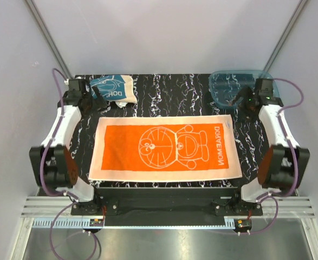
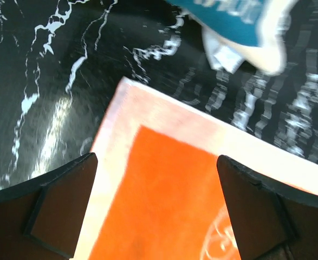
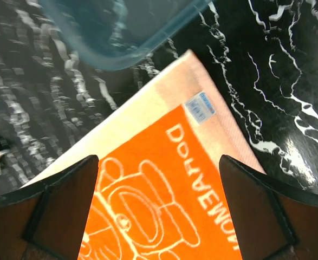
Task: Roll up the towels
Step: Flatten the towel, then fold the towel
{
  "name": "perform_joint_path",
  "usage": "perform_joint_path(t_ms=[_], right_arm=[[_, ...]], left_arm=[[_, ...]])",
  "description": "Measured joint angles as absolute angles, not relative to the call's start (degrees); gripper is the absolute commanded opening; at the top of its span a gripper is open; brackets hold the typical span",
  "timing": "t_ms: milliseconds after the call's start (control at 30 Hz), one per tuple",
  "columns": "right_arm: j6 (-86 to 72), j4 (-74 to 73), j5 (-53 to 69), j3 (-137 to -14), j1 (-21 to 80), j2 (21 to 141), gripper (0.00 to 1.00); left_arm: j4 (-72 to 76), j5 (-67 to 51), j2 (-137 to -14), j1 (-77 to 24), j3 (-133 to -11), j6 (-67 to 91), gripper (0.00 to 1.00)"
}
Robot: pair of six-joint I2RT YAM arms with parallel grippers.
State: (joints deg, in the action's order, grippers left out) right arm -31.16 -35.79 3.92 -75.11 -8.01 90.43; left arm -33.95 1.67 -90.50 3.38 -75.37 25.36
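Note:
The orange towel (image 1: 164, 149) lies spread flat in the middle of the black marbled table, print side up with a cream border. The teal towel (image 1: 111, 89) sits rolled up at the back left. My left gripper (image 1: 92, 102) hovers open over the orange towel's far left corner (image 2: 169, 189), nothing between its fingers (image 2: 61, 208); the teal towel (image 2: 240, 21) lies just beyond. My right gripper (image 1: 243, 106) stands open above the far right corner (image 3: 164, 184), where a small label (image 3: 200, 107) shows.
A translucent blue plastic tray (image 1: 237, 86) stands at the back right, its rim (image 3: 115, 32) close to the orange towel's corner. The table (image 1: 164, 92) is walled in by grey panels on the left, right and behind.

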Motion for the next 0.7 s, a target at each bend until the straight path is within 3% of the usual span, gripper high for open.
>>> perform_joint_path(t_ms=[200,333,500,700], right_arm=[[-31.6,-35.7,3.7,-64.5,-8.1,69.1,1.00],[-32.0,-37.5,3.1,-57.0,-9.0,64.8,1.00],[-33.4,-38.8,5.4,-54.7,-9.6,66.6,1.00],[-33.2,-37.5,6.8,-55.5,-9.6,69.2,1.00]], left_arm=[[-32.5,-0.3,-65.1,2.6,-59.8,29.4,0.99],[-35.2,-1.5,-54.7,2.6,-48.6,32.8,0.98],[-43.6,0.8,-51.6,2.6,-44.1,33.5,0.99],[-47.9,-1.8,-56.0,8.1,-44.9,36.0,0.99]])
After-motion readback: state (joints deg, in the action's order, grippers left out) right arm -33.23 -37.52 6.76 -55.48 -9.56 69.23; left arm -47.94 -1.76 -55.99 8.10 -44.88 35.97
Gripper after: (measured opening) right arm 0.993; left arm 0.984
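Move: The flat orange towel's near left corner is about 30 cm back from the left hand, 2 cm to its left and 13 cm below; the towel's far left corner is only some 4 cm ahead and 2 cm left, with the teal towel about 20 cm ahead and 2 cm right. The orange towel's near right corner is some 30 cm straight back from the right hand, its far right corner about 4 cm straight ahead, the blue basket roughly 19 cm ahead and 10 cm right. With fingers wide open and empty, the left hand draws back some 18 cm over the towel's left side towards the near left corner, arching up about 5 cm and then sinking to a few centimetres below its starting height, tipping its fingers a little further down and turning slightly counter-clockwise. The right hand, also open, backs off about 10 cm along the right side in the same kind of arc, up first and down again to about its old height, then all but stops there, still clear of the cloth. ##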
